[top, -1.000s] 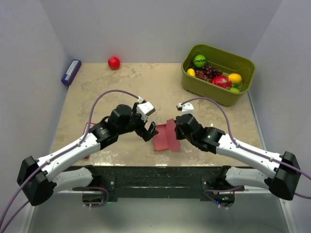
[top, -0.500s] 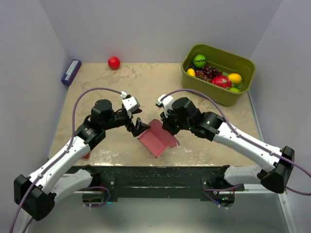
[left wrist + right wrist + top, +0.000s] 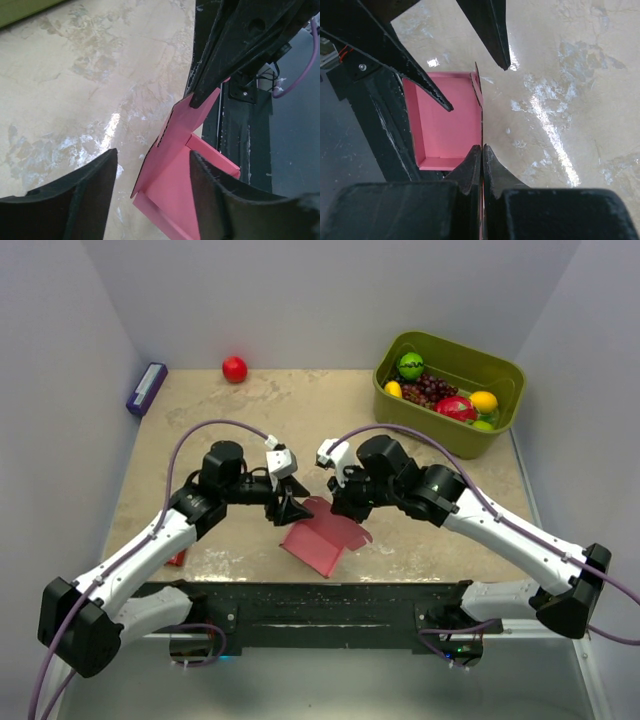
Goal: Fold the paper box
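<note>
The pink paper box is held up near the table's front edge, partly folded, with raised walls. My right gripper is shut on its right wall. In the right wrist view the fingers pinch that thin wall edge-on, with the box's floor to the left. My left gripper is open at the box's far left corner. In the left wrist view its jaws straddle an upright slotted wall of the box without touching it. The right gripper's fingers show above.
A green bin of toy fruit stands at the back right. A red ball and a purple block lie at the back left. A small red thing lies under the left arm. The table's black front edge is just in front of the box.
The right gripper has pulled the box left and turned it, raising the whole box. The left gripper drew back to the left, then came in at the box's left corner.
</note>
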Motion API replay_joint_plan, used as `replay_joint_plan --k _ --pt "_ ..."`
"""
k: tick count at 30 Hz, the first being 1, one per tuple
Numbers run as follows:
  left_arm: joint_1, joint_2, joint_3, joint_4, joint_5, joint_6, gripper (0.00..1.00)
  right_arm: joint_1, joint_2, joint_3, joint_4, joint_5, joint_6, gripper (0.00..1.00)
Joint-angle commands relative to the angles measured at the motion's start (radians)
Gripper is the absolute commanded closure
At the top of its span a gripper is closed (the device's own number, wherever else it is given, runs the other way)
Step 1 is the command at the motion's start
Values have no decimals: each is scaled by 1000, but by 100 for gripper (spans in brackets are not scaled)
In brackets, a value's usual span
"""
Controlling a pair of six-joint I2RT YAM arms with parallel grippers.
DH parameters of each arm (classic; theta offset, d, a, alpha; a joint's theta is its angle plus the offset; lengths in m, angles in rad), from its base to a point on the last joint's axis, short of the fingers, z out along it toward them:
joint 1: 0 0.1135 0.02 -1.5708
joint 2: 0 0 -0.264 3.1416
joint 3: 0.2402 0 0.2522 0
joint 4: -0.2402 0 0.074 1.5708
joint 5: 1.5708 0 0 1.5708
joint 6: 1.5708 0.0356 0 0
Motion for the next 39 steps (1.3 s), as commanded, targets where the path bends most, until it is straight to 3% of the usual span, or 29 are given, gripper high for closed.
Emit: replay_joint_plan --k 1,6,8,12,20,24,26,27,30,37,39 --pt "6 18 3 19 72 17 45 -3 11 61 -25 -42 -29 100" --pt "5 23 0 21 75 19 74 -3 23 66 -31 -33 -34 100" --pt "5 21 -1 22 66 17 78 -3 26 64 -35 -24 -35 100" --pt "5 15 -1 19 49 19 75 -3 31 64 -43 -13 -40 100" --pt "3 20 -1 19 67 25 99 -5 29 72 -43 -5 -40 100" --pt "2 18 -5 23 59 27 100 -3 32 70 -17 18 -11 98" --pt "2 3 -14 33 17 27 100 -5 26 58 27 76 58 78" --pt "3 -20 -21 47 3 17 100 -5 11 49 47 100 80 51" --pt "5 -59 -44 81 -51 -6 100 -47 -23 -29 144 108 159 16" --pt "20 -76 -52 101 -100 -26 100 -282 -242 -303 455 96 267 8" --pt "29 -79 -54 104 -108 -30 100 -366 -283 -371 532 5 287 9"
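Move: The lid's left corner stands between my half-open left fingers, about 1 cm to their right and level with them. The box tray hangs off the ground some 6 cm back from my left hand, 2 cm right and 6 cm lower. From my right hand, still pinching the lid's far edge, that corner is about 4 cm left, level ahead and 2 cm lower; the lid's right corner is roughly 6 cm back, 7 cm right and 3 cm lower. I shut my left fingers on the lid's left corner almost in place, while my right hand keeps its pinch. Once the left grip is closed, I open my right fingers wide, let go of the lid and carry the hand about 6 cm forward and 6 cm right, twisting some 25 degrees clockwise. Meanwhile my left hand eases about 1.5 cm forward and 1 cm left with its hold. ##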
